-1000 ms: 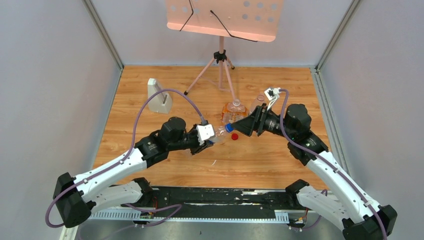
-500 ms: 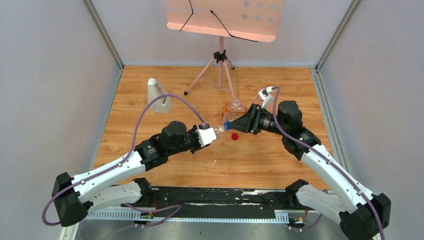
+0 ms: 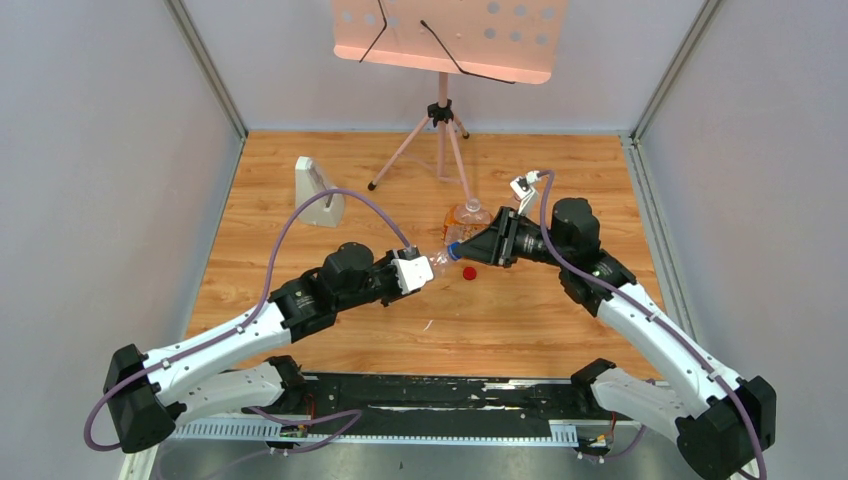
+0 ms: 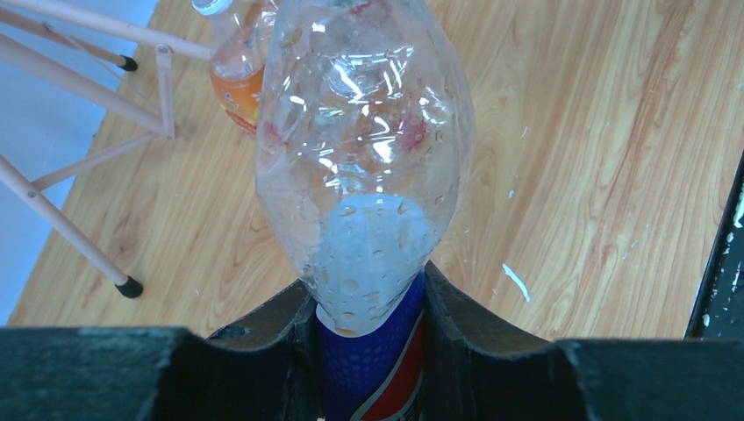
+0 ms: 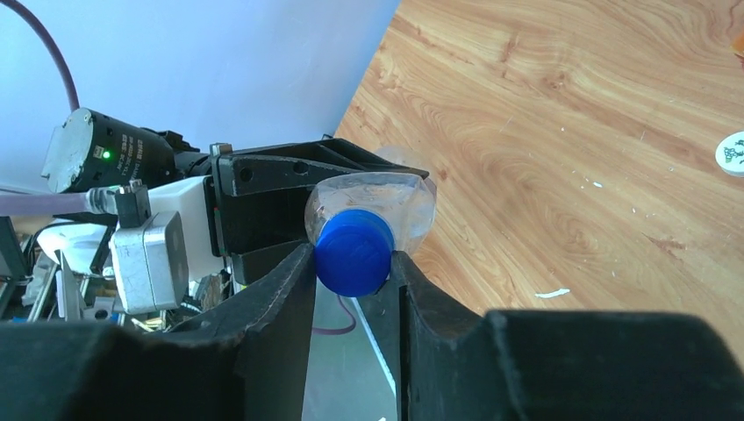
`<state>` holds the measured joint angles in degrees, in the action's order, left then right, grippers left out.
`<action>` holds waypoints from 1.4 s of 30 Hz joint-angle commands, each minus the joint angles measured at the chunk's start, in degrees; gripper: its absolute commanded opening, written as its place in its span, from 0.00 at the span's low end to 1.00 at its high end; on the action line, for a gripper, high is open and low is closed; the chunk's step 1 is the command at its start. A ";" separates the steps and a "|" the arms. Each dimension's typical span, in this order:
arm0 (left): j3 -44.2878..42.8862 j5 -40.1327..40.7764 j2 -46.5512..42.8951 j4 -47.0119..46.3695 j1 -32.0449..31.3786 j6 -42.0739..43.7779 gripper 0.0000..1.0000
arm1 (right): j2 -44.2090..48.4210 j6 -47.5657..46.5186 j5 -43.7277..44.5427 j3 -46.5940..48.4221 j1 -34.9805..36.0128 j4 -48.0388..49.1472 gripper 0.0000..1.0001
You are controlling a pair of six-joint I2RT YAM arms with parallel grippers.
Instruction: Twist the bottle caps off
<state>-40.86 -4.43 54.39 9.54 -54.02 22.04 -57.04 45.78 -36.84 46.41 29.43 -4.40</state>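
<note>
My left gripper [image 3: 424,272] [image 4: 368,351] is shut on the clear bottle with the blue Pepsi label [image 3: 438,263] [image 4: 364,158] and holds it lying level above the table, neck toward the right arm. The bottle's blue cap [image 3: 454,251] [image 5: 353,253] sits between the fingers of my right gripper [image 3: 462,250] [image 5: 353,274], and both fingers touch its sides. A red cap [image 3: 469,271] lies loose on the wood just below. The squat orange-labelled bottle [image 3: 468,216] [image 4: 237,79] stands behind. A white cap [image 5: 733,153] lies on the wood.
A pale grey upright block [image 3: 318,193] stands at the back left. The pink music stand's tripod legs [image 3: 440,135] [image 4: 79,88] spread over the back middle of the table, close behind the orange-labelled bottle. Grey walls close in both sides.
My right gripper has moved only slightly left at the bottle's neck and its jaws have narrowed round the blue cap. The left arm drew back a little with the bottle, then held still.
</note>
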 commanded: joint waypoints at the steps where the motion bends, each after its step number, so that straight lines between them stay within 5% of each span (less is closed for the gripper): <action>1: -0.78 -1.07 -0.38 -1.57 -0.37 -1.80 0.00 | 0.15 -4.23 -4.22 1.31 -0.12 3.88 0.13; 4: -1.34 -2.59 -0.19 -0.84 -0.25 -3.14 0.00 | 0.87 -11.27 -6.38 0.67 -0.16 3.88 0.06; 8: -2.30 -14.39 -0.35 -0.52 3.25 -6.41 0.00 | 2.17 -20.49 -8.46 -0.70 -0.16 3.88 0.00; 14: -4.12 -39.02 0.59 0.59 11.24 -10.54 0.00 | 3.97 -32.29 -16.63 -1.36 -0.16 3.88 0.00; 20: -5.49 -50.72 2.72 1.03 13.38 -12.81 0.00 | 4.63 -35.35 -20.27 -1.15 -0.16 3.81 0.04; 31: -3.72 -34.29 0.64 2.71 13.41 -11.69 0.00 | 9.88 -23.32 -9.79 -2.67 -0.25 3.88 0.67; 35: -4.11 -29.95 2.05 1.57 13.35 -11.58 0.00 | 11.15 -18.28 -6.11 -2.31 -0.25 3.71 0.74; 42: -2.94 -13.50 0.99 1.09 7.98 -6.46 0.00 | 9.23 -7.16 7.26 0.63 -0.25 -2.00 0.73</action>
<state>-42.92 -29.02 56.82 12.95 -42.48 11.57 -46.85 29.63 -38.20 44.23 29.32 -4.16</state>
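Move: The right hand's fingertips are already shut on the blue cap of the Pepsi bottle. The left hand still grips the bottle by its label, with the cap about 9 cm to its right, 2 cm ahead and 7 cm above. From the right hand, the loose red cap lies some 8 cm ahead, 4 cm right and 25 cm below; the orange bottle stands about 14 cm ahead and 4 cm right, its middle roughly 14 cm lower. Back towards the base go both hands together, the left some 6 cm, tipping down and turning clockwise, the right about 4.5 cm while it tips up roughly 35 degrees and turns counter-clockwise, still pinching the blue cap. Then the right fingers open and let go, easing right and forward, as the left carries the bottle forward again about 4 cm. ##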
